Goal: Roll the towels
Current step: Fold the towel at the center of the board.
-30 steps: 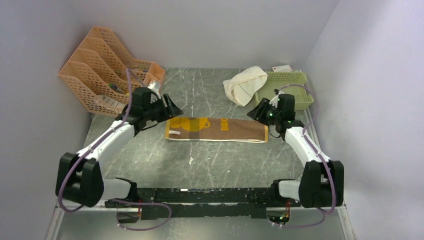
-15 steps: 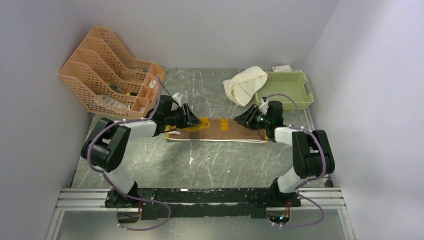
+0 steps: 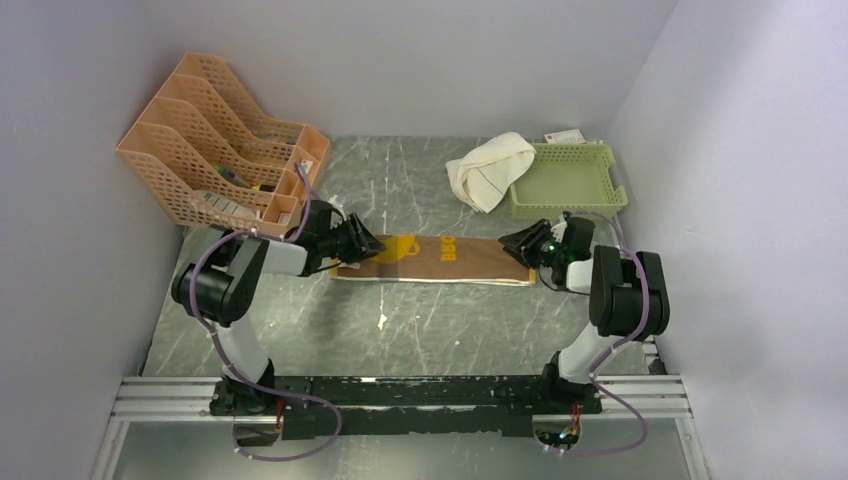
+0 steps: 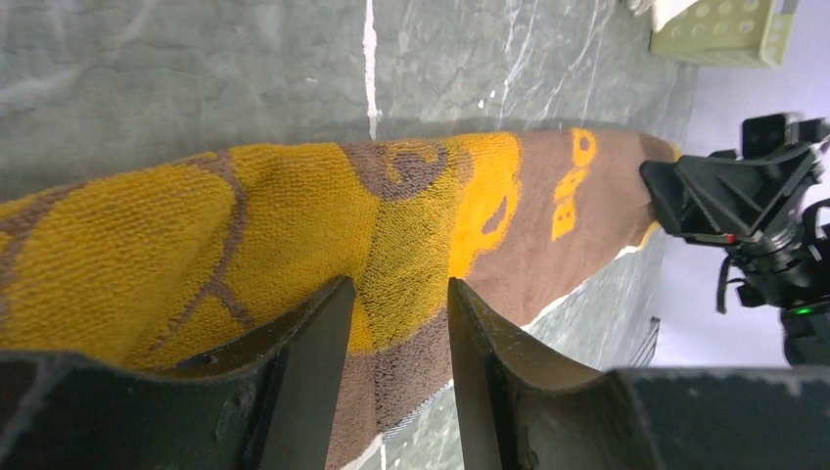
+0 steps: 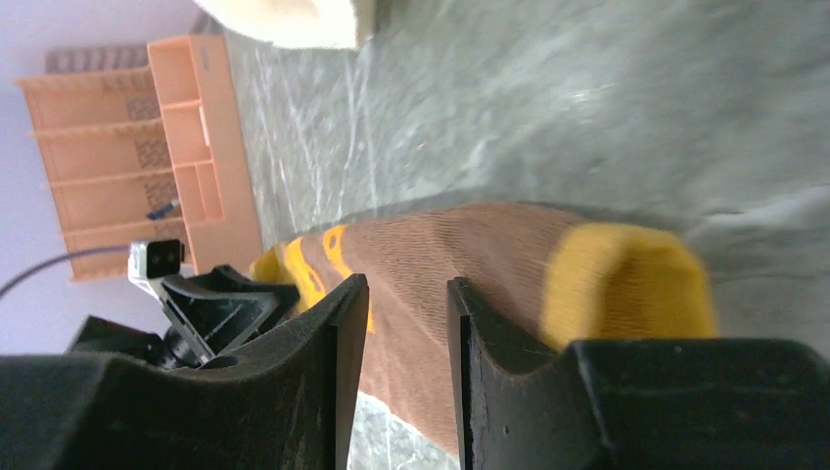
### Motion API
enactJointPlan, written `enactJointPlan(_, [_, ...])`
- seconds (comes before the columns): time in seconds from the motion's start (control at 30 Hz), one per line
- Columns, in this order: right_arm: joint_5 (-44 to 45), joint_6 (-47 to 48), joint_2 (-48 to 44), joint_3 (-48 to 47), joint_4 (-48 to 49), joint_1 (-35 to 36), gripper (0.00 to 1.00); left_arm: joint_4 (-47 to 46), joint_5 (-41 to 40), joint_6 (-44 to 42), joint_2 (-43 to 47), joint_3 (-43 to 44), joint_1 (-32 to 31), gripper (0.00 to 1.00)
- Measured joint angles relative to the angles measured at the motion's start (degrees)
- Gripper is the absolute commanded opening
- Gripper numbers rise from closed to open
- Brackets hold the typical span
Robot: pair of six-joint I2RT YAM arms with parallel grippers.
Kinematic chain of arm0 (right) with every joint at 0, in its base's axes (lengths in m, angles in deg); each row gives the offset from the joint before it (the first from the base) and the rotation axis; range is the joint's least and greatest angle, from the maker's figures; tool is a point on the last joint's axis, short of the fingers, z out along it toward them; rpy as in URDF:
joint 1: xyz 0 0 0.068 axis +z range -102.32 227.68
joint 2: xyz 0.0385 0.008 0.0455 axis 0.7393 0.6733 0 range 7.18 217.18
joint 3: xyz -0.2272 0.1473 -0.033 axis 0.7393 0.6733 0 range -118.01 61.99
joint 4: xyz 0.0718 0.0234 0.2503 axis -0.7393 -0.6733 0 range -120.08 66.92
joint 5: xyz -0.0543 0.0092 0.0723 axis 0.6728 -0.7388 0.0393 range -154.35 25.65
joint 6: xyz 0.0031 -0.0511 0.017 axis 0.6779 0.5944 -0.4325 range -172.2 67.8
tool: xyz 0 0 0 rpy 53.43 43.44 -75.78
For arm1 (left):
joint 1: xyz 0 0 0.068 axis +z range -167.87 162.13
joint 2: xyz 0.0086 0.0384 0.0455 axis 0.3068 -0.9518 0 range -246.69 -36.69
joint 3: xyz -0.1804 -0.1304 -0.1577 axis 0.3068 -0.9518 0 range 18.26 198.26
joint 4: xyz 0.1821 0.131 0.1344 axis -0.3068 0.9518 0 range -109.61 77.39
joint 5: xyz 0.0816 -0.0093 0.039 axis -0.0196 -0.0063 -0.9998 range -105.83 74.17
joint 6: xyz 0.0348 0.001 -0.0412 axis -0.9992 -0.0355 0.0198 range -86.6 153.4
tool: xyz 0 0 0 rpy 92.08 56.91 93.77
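The mustard-yellow and brown printed towel (image 3: 440, 258) lies as a long flat strip across the middle of the table. My left gripper (image 3: 375, 248) sits low over its yellow left end and points inward. My right gripper (image 3: 508, 243) sits low over its brown right end, facing the left one. In the left wrist view the left gripper (image 4: 398, 289) is open, with the towel (image 4: 245, 225) showing through the gap. The right gripper (image 5: 406, 284) is open too, its jaws over the brown cloth (image 5: 460, 245). The cream-white towel (image 3: 490, 168) lies bunched at the back, partly on the basket.
A green mesh basket (image 3: 590, 195) stands at the back right, close behind the right gripper. An orange file rack (image 3: 215, 140) stands at the back left, close to the left arm. Grey walls close in on both sides.
Both arms have folded down and brought their grippers low onto the printed towel's ends. They first reached further inward, then drew back outward. Both pairs of jaws have narrowed.
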Motion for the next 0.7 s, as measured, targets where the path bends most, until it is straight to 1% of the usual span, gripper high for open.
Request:
enactJointPlan(0.1, [-0.4,-0.9,2.3,0.0,0.9,-2.5,0.35,-1.4,0.4,1.3,-0.4,-0.6,1.4,0.53])
enactJointPlan(0.2, [-0.4,-1.3,3.7,0.0,1.0,-3.3,0.36,-2.5,0.8,2.6,-0.8,-1.1,2.0,0.52])
enactJointPlan(0.37, [-0.5,-1.1,4.1,0.0,0.8,-4.6,0.36,-4.3,2.0,4.5,-0.9,-2.4,4.1,0.53])
enactJointPlan(0.43, [-0.7,-0.9,4.0,0.0,0.6,-6.1,0.38,-5.0,2.8,4.9,-1.0,-2.8,4.8,0.53])
enactJointPlan(0.5, [-1.9,-0.3,4.0,-0.2,0.5,-7.3,0.43,-5.5,3.6,5.1,-1.2,-2.9,5.1,0.53])
enactJointPlan(0.57, [-3.6,1.1,3.7,-1.5,-0.6,-7.6,0.51,-6.0,4.9,5.0,-1.3,-2.9,5.1,0.53])
enactJointPlan(0.63, [-3.9,3.8,1.6,-4.6,-4.9,-6.7,0.61,-5.9,6.2,4.8,-1.2,-2.8,5.0,0.54])
enactJointPlan(0.67, [-3.4,5.9,-0.6,-6.7,-7.9,-5.9,0.65,-5.4,6.7,4.3,-1.0,-2.5,4.6,0.54])
enactJointPlan(0.7, [-3.0,7.5,-2.8,-8.4,-10.0,-5.3,0.67,-4.2,6.8,3.5,-0.5,-1.9,4.3,0.55])
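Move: The folded brown-and-yellow towel lies in a strip between the hands, with its middle about 12 cm right of the left hand and 16 cm left of the right hand, some 2 cm nearer the bases and 2 or 3 cm below. Its right end is only about 4 cm right of the right hand. From that hand the white towel lies 18 cm ahead and 5 cm left, the green basket 17 cm ahead and 12 cm right. The right hand, its fingers reaching in over the towel, sinks about 2 cm towards it while sweeping some 4 cm to the right along the strip towards its right end, then lifts clear by over 5 cm, drifting forward towards the basket and white towel as its fingers open wider. The left hand stays low on the towel's left part, half open, easing about 2 cm left and slightly forward, then turning back right and just starting to rise. ##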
